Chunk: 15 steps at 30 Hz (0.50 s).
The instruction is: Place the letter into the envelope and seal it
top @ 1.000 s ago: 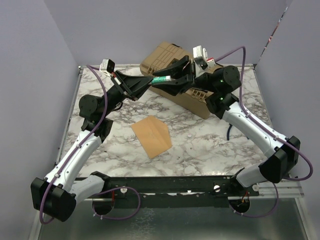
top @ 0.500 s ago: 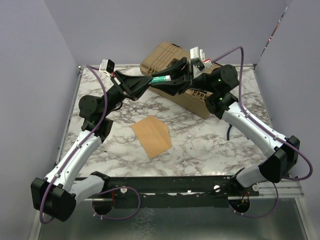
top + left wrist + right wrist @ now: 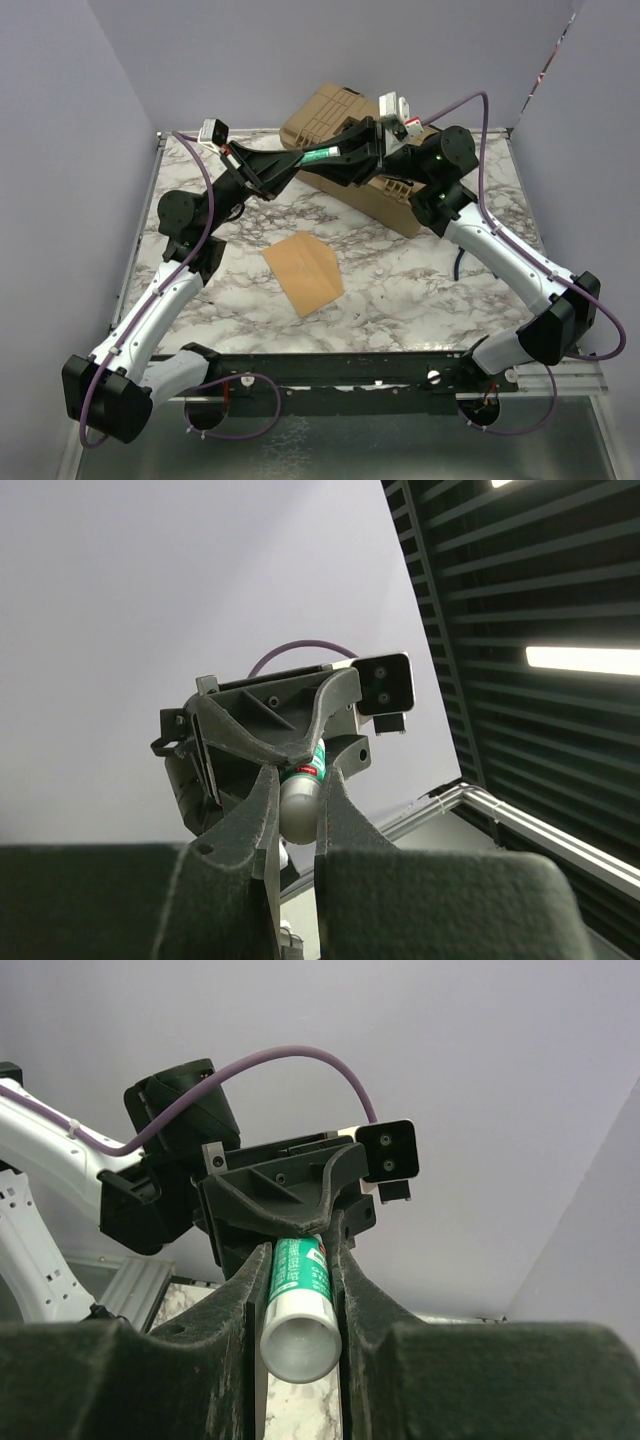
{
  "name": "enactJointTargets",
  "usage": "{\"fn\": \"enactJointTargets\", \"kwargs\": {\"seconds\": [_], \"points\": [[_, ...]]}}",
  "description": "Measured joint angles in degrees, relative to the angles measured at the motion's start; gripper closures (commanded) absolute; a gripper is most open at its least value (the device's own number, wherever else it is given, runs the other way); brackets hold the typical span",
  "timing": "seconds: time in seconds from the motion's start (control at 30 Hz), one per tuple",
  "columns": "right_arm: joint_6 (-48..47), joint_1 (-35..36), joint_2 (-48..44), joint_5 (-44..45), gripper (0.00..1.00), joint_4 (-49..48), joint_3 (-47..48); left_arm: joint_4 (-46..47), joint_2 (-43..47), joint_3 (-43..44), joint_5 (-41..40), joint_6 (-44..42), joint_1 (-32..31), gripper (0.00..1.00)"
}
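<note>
The orange-brown envelope (image 3: 303, 272) lies flat on the marble table, in front of both arms, with nothing touching it. The letter is not in view. High above the back of the table both grippers meet tip to tip around a green and white glue stick (image 3: 322, 155). My left gripper (image 3: 306, 160) is shut on one end of the stick (image 3: 298, 805). My right gripper (image 3: 337, 153) faces it, and its fingers press on both sides of the glue stick (image 3: 298, 1310). The stick's open white end points at the right wrist camera.
A tan ribbed box (image 3: 330, 108) stands at the back of the marble table (image 3: 420, 285), just behind and below the joined grippers. Purple walls close in the left, back and right sides. A black rail runs along the near edge.
My right gripper's jaws have closed in onto the glue stick, and its wrist has shifted slightly. The left gripper and the envelope have stayed still.
</note>
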<state>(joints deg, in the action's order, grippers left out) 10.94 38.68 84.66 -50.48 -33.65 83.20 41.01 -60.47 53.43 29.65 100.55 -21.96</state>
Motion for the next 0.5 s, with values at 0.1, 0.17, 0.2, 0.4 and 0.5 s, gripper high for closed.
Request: {"fn": "enactJointTargets", "kwargs": {"seconds": [0.1,0.17,0.2,0.4,0.5], "points": [[-0.26,0.02,0.04,0.02,0.99,0.37,0.17,0.02,0.00,0.00,-0.17,0.15,0.00,1.00],[-0.33,0.02,0.04,0.02,1.00,0.42,0.20,0.04,0.00,-0.07,-0.20,0.20,0.00,1.00],[-0.35,0.02,0.04,0.04,1.00,0.52,0.20,0.07,0.02,-0.20,-0.28,0.28,0.00,1.00],[-0.50,0.09,0.02,0.39,1.00,1.64,0.17,0.31,0.04,-0.90,-0.68,0.55,0.00,0.25],[-0.55,0.24,0.02,2.01,1.00,2.08,0.17,0.44,0.35,-1.62,-0.90,-0.02,0.04,0.09]]}}
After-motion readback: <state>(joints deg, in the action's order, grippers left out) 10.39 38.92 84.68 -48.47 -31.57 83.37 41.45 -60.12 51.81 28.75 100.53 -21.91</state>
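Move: The glue stick, its cap end pinched by the left fingers, has its middle about 3 cm to the right of the left hand, 1 cm ahead and at the same height. It sits in the right fingers too, its middle roughly 1 cm to the left of that hand, level in depth and height. From the left hand the envelope lies on the table some 40 cm below, about 3 cm back and 1 cm left; the toolbox stands about 17 cm ahead, 14 cm right and 32 cm lower. The glue stick's white cap end comes free of the left fingers: after staying shut on it at first, they spread from nearly closed to about three-quarters open, while that hand sinks barely 1 cm. The right fingers keep their grip on the body of the stick, their hand staying practically in place. ##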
